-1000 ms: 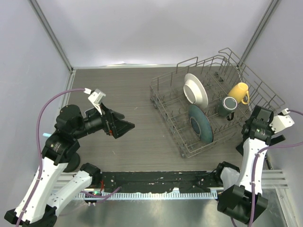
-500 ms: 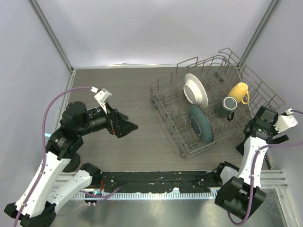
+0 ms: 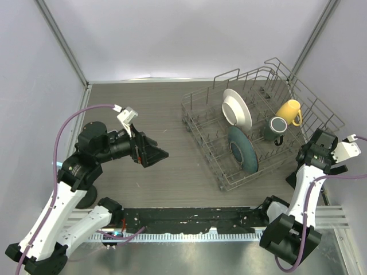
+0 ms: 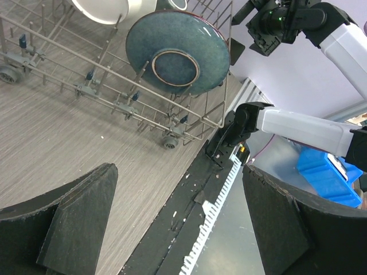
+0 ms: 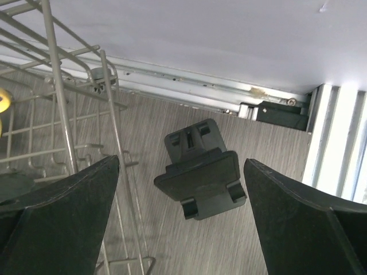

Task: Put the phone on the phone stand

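The phone stand's black clamp head (image 5: pixel 200 167), a flat plate with two small hooks, shows in the right wrist view, standing above the wood-grain table. My right gripper (image 5: pixel 182 162) is open, one finger on either side of the head and clear of it. In the top view the right arm (image 3: pixel 314 157) hangs over that spot beside the rack, hiding the stand. My left gripper (image 3: pixel 153 153) (image 4: pixel 179 169) is open and empty, held in the air left of the rack. The phone is out of view.
A wire dish rack (image 3: pixel 198 114) fills the right half, holding a white plate (image 3: pixel 237 109), a blue-green plate (image 3: pixel 242 150) (image 4: pixel 176 52), a dark green mug (image 3: pixel 277 128) and a yellow mug (image 3: pixel 289 112). A dark round thing (image 3: pixel 85 200) lies partly under the left arm.
The left gripper has swung a little to the right, toward the rack. The right wrist has shifted slightly rightward. Both grippers stay open.
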Controlling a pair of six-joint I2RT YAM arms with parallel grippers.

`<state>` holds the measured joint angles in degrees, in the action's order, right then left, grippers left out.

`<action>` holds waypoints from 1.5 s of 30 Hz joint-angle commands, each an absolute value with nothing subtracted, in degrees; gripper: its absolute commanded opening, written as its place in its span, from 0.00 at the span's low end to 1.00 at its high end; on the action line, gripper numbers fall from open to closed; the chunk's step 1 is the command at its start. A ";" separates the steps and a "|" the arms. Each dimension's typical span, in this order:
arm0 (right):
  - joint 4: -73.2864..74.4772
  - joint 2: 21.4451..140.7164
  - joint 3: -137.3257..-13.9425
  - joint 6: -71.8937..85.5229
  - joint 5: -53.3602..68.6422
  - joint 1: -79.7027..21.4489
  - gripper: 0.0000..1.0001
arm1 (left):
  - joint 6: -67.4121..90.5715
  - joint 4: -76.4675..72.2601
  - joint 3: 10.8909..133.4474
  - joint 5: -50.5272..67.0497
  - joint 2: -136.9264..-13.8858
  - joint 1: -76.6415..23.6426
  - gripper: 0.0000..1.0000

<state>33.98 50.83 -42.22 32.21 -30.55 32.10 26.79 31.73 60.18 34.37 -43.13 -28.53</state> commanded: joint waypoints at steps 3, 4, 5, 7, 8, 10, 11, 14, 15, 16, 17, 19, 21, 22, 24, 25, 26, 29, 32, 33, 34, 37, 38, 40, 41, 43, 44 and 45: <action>39.72 48.95 -44.20 42.88 -30.49 32.52 0.92 | 27.51 29.18 62.05 36.21 -43.33 -29.00 0.94; 42.08 49.56 -44.64 44.89 -31.63 32.78 0.91 | 27.60 29.18 62.05 36.21 -43.42 -28.92 0.94; 43.75 51.14 -45.61 49.09 -33.73 33.04 0.90 | 27.77 29.18 62.14 36.21 -43.42 -29.00 0.94; 47.53 52.11 -46.05 52.98 -35.24 33.92 0.86 | 27.95 29.18 62.31 36.47 -43.51 -29.00 0.95; 47.81 52.29 -45.71 54.91 -35.68 34.27 0.85 | 27.95 29.18 62.31 36.39 -43.51 -29.00 0.94; 47.29 50.81 -45.27 55.55 -36.03 36.37 0.83 | 28.04 29.27 62.23 36.47 -43.42 -29.00 0.94; 47.02 50.28 -45.44 55.63 -35.95 37.34 0.82 | 28.04 29.35 62.23 36.56 -43.42 -29.00 0.94; 46.58 50.01 -46.75 55.20 -35.07 41.21 0.82 | 28.30 29.36 61.96 36.74 -43.59 -29.00 0.94; 46.41 50.62 -47.02 54.93 -34.29 42.00 0.82 | 28.21 29.27 61.88 36.65 -43.68 -29.00 0.94; 46.23 52.02 -47.20 54.93 -33.67 42.53 0.82 | 28.30 29.27 61.88 36.74 -43.86 -28.92 0.94; 45.97 52.90 -47.20 55.11 -33.05 43.32 0.82 | 28.13 29.18 61.79 36.74 -43.94 -28.92 0.94; 45.36 54.92 -46.94 56.33 -29.90 43.86 0.80 | 28.21 29.09 61.96 36.74 -44.21 -28.92 0.94; 45.00 55.81 -46.50 57.56 -27.87 43.95 0.79 | 28.21 29.18 62.22 36.83 -44.38 -29.00 0.94; 45.00 56.25 -46.49 58.79 -26.03 43.95 0.78 | 28.13 29.18 62.31 36.91 -44.47 -28.92 0.94; 45.09 57.39 -46.58 60.20 -24.70 43.95 0.78 | 28.21 29.27 62.49 36.91 -44.47 -28.92 0.94; 45.44 57.83 -46.67 61.60 -23.39 43.95 0.77 | 28.30 29.27 62.58 36.91 -44.47 -28.92 0.94; 45.96 58.79 -47.19 62.31 -22.86 43.95 0.77 | 28.39 29.35 62.49 36.91 -44.47 -29.00 0.94; 47.37 60.55 -47.64 64.59 -22.15 43.95 0.77 | 28.39 29.36 62.23 36.83 -44.30 -29.00 0.94; 47.37 61.17 -47.11 66.26 -22.32 43.95 0.73 | 28.30 29.71 62.31 36.83 -44.12 -28.92 0.94; 47.29 61.00 -46.76 66.70 -22.32 43.95 0.72 | 28.30 29.79 62.23 36.74 -44.21 -29.00 0.94; 46.42 60.65 -46.24 67.14 -22.50 43.95 0.69 | 28.21 29.79 62.23 36.74 -44.21 -28.92 0.94; 45.70 60.29 -45.18 68.82 -23.99 43.95 0.62 | 27.95 30.06 62.49 36.83 -44.21 -28.92 0.94; 45.70 60.38 -45.26 69.08 -24.52 43.95 0.60 | 27.86 30.32 62.58 36.74 -44.21 -28.92 0.94; 45.70 60.56 -45.09 70.05 -25.66 43.95 0.51 | 27.60 30.41 62.58 36.65 -44.30 -29.00 0.94; 45.62 60.64 -44.91 70.22 -25.66 43.95 0.48 | 27.42 30.58 62.49 36.30 -44.12 -29.00 0.94; 45.53 60.91 -44.91 70.75 -26.19 44.03 0.40 | 27.33 30.67 62.40 36.30 -44.03 -28.92 0.94; 45.53 61.00 -44.83 70.93 -26.37 43.95 0.38 | 27.33 30.59 62.32 36.21 -43.95 -28.92 0.94; 45.53 60.82 -44.82 71.10 -26.54 43.95 0.35 | 27.33 30.67 62.31 36.21 -43.86 -29.00 0.94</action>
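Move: The black folding phone stand lies below my right hand, about 3 cm back, barely a centimetre to its right and some 8 cm down. The dish rack's near edge runs roughly 5 cm ahead and 2 cm left of this hand. Inside the rack, the green mug stands about 14 cm ahead and 12 cm left, the yellow mug some 22 cm ahead and 5 cm left. From my left hand the stand is roughly level ahead, 55 cm right and 26 cm down. I swing my right hand back from the rack's edge by about 5 cm, dipping slightly and turning clockwise some 30 degrees as the fingers tip steeper. Then I curve forward about 3 cm and sink onto the phone stand, ending nearly 5 cm lower. There I hold while my wide-open fingers close to under half around its raised plate, beginning to pinch it. ##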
